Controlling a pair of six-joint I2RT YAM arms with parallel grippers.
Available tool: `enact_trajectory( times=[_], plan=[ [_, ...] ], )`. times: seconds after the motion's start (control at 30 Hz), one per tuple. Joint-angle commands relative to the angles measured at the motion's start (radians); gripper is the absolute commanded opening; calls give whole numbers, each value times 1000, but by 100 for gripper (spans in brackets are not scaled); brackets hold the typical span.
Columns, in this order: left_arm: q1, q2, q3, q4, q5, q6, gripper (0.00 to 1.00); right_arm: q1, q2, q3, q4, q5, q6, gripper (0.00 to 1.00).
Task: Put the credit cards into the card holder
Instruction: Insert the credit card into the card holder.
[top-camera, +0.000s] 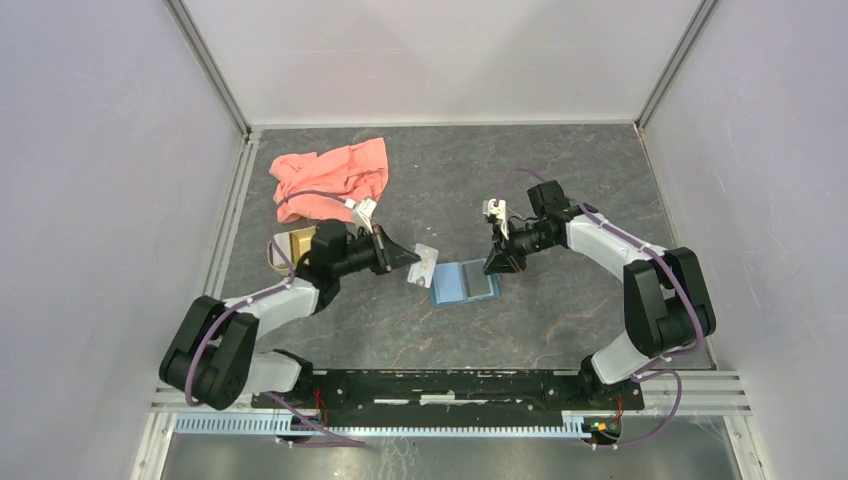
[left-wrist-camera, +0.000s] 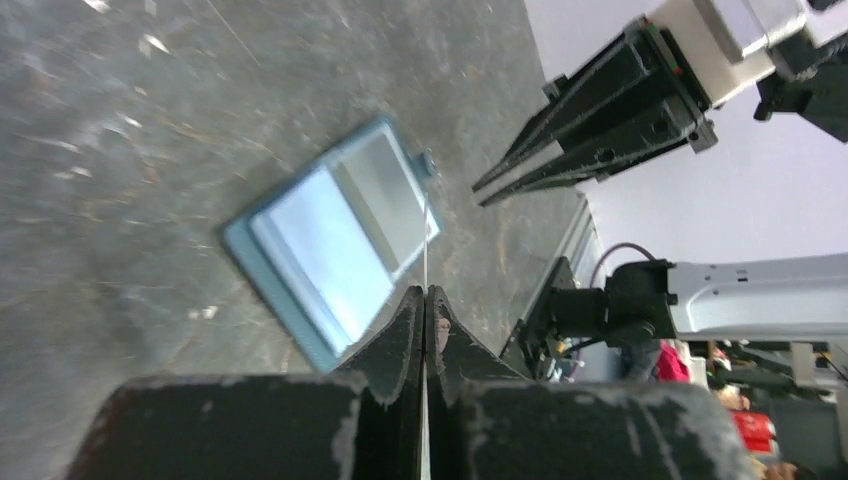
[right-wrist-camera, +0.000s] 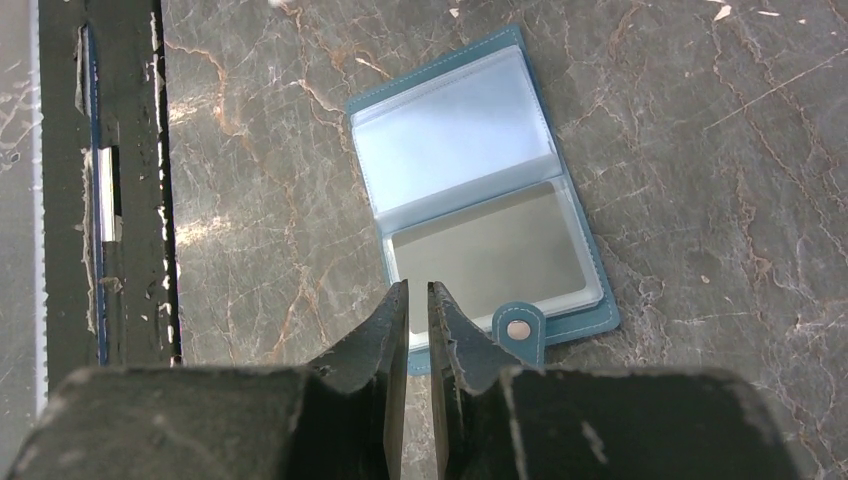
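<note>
The teal card holder (top-camera: 465, 282) lies open on the dark marble table, its clear pockets up. In the right wrist view the card holder (right-wrist-camera: 470, 190) shows one pale pocket and one grey-looking pocket, with its snap tab (right-wrist-camera: 518, 329) nearest my fingers. My left gripper (top-camera: 412, 258) is shut on a pale credit card (top-camera: 425, 266), held just left of the holder. The left wrist view shows that card (left-wrist-camera: 425, 240) edge-on as a thin white line between the closed jaws (left-wrist-camera: 425, 292), above the holder (left-wrist-camera: 320, 250). My right gripper (top-camera: 498, 265) hovers at the holder's right edge, with a narrow empty gap between its jaws (right-wrist-camera: 418, 288).
A salmon-pink cloth (top-camera: 330, 178) lies crumpled at the back left. A tan dish (top-camera: 283, 262) with a gold-yellow card (top-camera: 293, 243) in it sits behind my left arm, partly hidden. Grey walls close in the table on three sides.
</note>
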Motion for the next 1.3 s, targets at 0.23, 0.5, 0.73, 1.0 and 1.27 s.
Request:
enact_trajectory(
  times=[0.23,0.5,0.73,1.0,1.27],
  plan=[
    [-175,323,-112,701,-98,-358,2,-17,35,11,39,18,37,18],
    [-223,570,-56,859,-107,-450,2,-17,118,20,23,10,49,16],
    [-239,659,-44,850,-135,-444,2,-14,170,26,27,45,68,15],
    [-239,708,-16,845,-139,-451,2,-7,201,31,37,93,86,15],
    [-239,696,9,674,-168,-417,2,-2,217,35,36,125,94,14]
  ],
)
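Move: Off to the left hand's right, some 16 cm away, 1 cm nearer the base and about 12 cm below, lies the card holder's right pocket; the bare left flap lies 8 cm right and 2 cm back, equally low. From the right hand the pocket is about 2 cm left, 1 cm ahead and 8 cm below, with the snap tab 3 cm ahead and 2 cm right, also 8 cm down. Carrying the silver card still pinched in its shut fingers, the left hand sinks about 10 cm while going some 8 cm right, rolling roughly 20 degrees, then finishes almost straight down with the card's leading edge at the pocket's fold-side mouth. The right hand lowers about 7 cm onto the pocket's outer edge beside the tab, its fingers barely parted. ##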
